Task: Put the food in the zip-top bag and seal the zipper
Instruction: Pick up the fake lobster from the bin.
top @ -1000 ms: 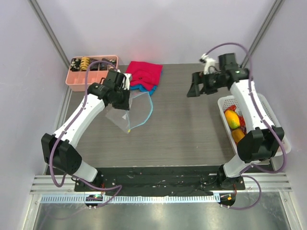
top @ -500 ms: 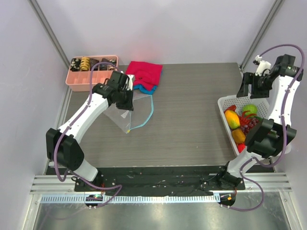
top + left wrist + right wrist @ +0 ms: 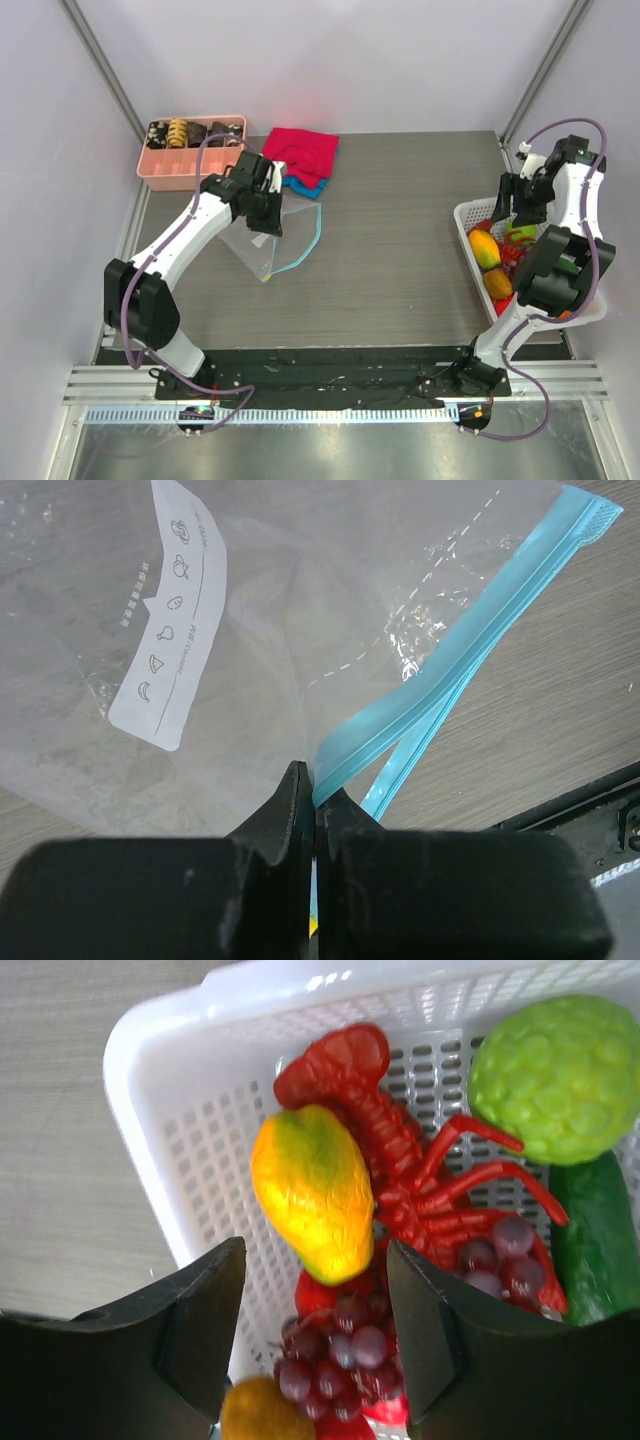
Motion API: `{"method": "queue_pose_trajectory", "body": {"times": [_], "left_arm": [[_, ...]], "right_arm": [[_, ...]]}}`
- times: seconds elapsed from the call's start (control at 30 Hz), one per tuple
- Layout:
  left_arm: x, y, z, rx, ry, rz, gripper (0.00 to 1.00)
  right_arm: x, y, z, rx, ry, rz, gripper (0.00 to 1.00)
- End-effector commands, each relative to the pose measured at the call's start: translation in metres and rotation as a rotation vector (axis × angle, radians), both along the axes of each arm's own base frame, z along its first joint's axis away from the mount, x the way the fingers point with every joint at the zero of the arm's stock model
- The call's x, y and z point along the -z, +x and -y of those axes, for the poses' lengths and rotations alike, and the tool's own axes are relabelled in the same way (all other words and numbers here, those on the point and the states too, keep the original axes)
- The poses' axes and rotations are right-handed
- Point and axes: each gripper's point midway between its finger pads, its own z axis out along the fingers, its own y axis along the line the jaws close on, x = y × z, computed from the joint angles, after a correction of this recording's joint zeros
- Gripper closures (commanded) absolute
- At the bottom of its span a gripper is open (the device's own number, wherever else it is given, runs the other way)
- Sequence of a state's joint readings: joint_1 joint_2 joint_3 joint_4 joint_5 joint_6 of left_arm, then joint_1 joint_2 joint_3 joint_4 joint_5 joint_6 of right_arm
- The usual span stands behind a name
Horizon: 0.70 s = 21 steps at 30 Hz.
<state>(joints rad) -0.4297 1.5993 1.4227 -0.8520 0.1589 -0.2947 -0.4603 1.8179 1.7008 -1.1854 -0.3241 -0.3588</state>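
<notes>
The clear zip-top bag lies on the table left of centre, its white label facing up. My left gripper is shut on the teal-blue zipper strip at the bag's edge; the strip curves open. My right gripper is open and empty above the white mesh basket. Below it lie a yellow-orange mango, a red lobster, purple grapes, a bumpy green fruit, a dark green vegetable and an orange fruit.
A pink tray with small black and tan pieces stands at the back left. Folded red and blue cloths lie behind the bag. Walls stand close on both sides.
My right arm has swung from the table's middle back to the right and come down over the basket. My left gripper has shifted slightly right with the bag's zipper edge.
</notes>
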Motion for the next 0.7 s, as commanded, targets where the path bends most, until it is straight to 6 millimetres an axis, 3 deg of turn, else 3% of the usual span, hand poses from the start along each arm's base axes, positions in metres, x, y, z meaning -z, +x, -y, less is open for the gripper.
{"method": "queue_pose_trajectory", "body": {"times": [0.0, 0.27, 0.67], "left_arm": [[-0.001, 0.003, 0.006, 0.022, -0.027, 0.014, 1.00], [0.003, 0.001, 0.003, 0.026, -0.010, 0.008, 1.00], [0.008, -0.003, 0.002, 0.018, 0.005, -0.028, 1.00]], "right_arm": [[0.016, 0.026, 0.005, 0.101, 0.030, 0.060, 0.37], [0.054, 0.045, 0.007, 0.189, 0.065, 0.116, 0.37], [0.091, 0.067, 0.014, 0.224, 0.073, 0.172, 0.36]]}}
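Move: The lobster lies in the bin about 13 cm below the right hand, its middle some 2 cm ahead and 2 cm to the right, with the tail pointing forward-left. The yellow mango is tucked against its left side, level with the hand and about 2 cm left of it. The green cabbage is roughly 5 cm ahead and 9 cm right. From the left hand the lobster is about 54 cm to the right and 4 cm ahead. Down into the bin towards the lobster's tail end goes the right hand, sinking about 9 cm and working forward nearly 5 cm, more of it forward towards the end. The wrist turns some 10 degrees clockwise and tips the fingers slightly more forward, while they stay about two-thirds open; no touch on the lobster can be seen. ##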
